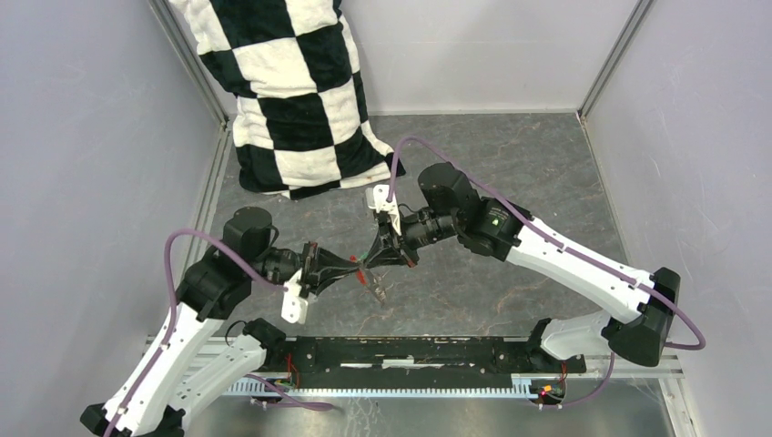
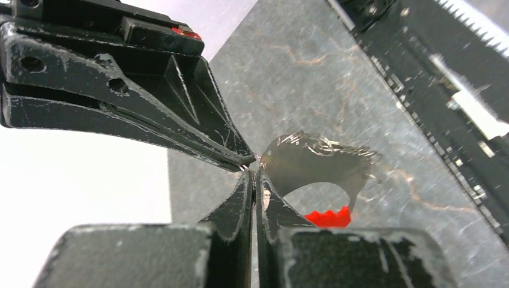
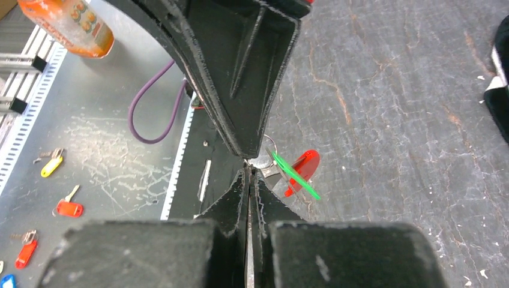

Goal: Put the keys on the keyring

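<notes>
Both grippers meet tip to tip above the table's middle. My right gripper (image 1: 371, 262) (image 3: 249, 173) is shut on the keyring's thin wire ring (image 3: 271, 143). My left gripper (image 1: 358, 265) (image 2: 256, 175) is shut on the same ring right beside it, its fingers (image 3: 240, 90) coming in from above in the right wrist view. Below the tips hang the keyring's red plastic piece (image 3: 305, 165) (image 2: 328, 217) and a key with a green tag (image 3: 295, 176), seen edge-on. A grey strip (image 1: 377, 290) dangles toward the table. In the left wrist view, a dark curved shape (image 2: 318, 162) hangs by my fingertips.
A black-and-white checkered cushion (image 1: 291, 91) leans in the back left corner. A black rail (image 1: 410, 350) runs along the near edge. Beyond it, on a metal shelf, lie spare tagged keys, yellow (image 3: 51, 165) and red (image 3: 69, 208), and an orange bottle (image 3: 66, 24). Walls close three sides.
</notes>
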You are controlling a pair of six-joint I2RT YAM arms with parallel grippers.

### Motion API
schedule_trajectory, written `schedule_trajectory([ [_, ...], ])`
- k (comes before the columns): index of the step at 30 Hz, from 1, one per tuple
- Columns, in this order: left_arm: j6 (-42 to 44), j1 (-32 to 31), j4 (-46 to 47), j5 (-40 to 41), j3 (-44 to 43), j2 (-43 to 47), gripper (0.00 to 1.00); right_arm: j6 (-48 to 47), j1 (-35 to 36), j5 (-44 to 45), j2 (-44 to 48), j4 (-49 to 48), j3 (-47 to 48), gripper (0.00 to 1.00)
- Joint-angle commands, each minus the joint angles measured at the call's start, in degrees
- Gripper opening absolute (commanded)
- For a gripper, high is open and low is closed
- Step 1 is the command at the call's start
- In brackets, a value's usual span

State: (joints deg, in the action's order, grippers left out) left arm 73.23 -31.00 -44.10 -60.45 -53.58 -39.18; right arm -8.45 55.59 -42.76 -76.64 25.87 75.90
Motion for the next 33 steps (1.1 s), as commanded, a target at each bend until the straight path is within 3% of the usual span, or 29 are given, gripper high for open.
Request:
schedule_trajectory([
  [1,12.64,-0.29,-1.05,4.5,2.36,2.49,0.05,5.29,-0.84,2.62,3.5,-9.8,-1.31,0.0],
  [10,17.75,-0.31,-1.04,7.35,5.2,4.59,0.19,13.53,-0.86,5.06,6.37,-21.52,-7.06,0.0],
  [15,14.3,-0.33,-1.01,7.62,5.23,4.38,0.21,16.02,-0.87,6.11,7.98,-25.5,-10.52,0.0],
  [18,11.54,-0.29,-1.0,7.23,4.54,4.82,0.3,15.8,-0.86,6.02,8.22,-25.49,-11.26,0.0],
  [20,4.63,-0.28,1.96,7.56,4.25,5.92,0.39,15.67,-1.01,5.44,8.41,-25.44,-11.67,0.0],
  [23,-10.88,-0.28,13.12,9.71,6.42,9.32,0.64,15.61,-1.1,3.6,8.4,-25.44,-12.16,0.0],
  [24,-15.5,-0.3,17.13,10.77,7.77,10.57,0.85,15.87,-1.19,2.83,8.51,-27.47,-12.45,0.0],
  [25,-19.69,-0.31,20.48,11.88,9.12,11.8,0.98,16.28,-1.19,1.51,8.52,-28.42,-12.93,0.0],
  [28,-28.96,-0.29,26.94,14.26,11.58,13.57,1.0,17.43,-1.27,-2.89,8.62,-31.36,-14.01,0.0],
  [33,-33.56,-0.29,24.3,9.31,9.81,10.25,1.0,19.72,-1.25,-11.15,7.85,-35.09,-15.41,0.0],
])
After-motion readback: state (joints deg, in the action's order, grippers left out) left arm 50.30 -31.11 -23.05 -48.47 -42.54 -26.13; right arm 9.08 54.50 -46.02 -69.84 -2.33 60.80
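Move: The left fingers are already shut at the keyring, about 1 cm to their right and level with them; the right fingers hold it, some 1 cm to their left and level. From the left hand, the green tag is roughly 1 cm ahead, 2 cm right and 2 cm below, while the red-and-grey fob hangs about 1 cm back, 3 cm right and 7 cm below. Left dips about 3 cm, then rises, opening wide off the keyring; right keeps hold, lifting 2 cm and tilting. ##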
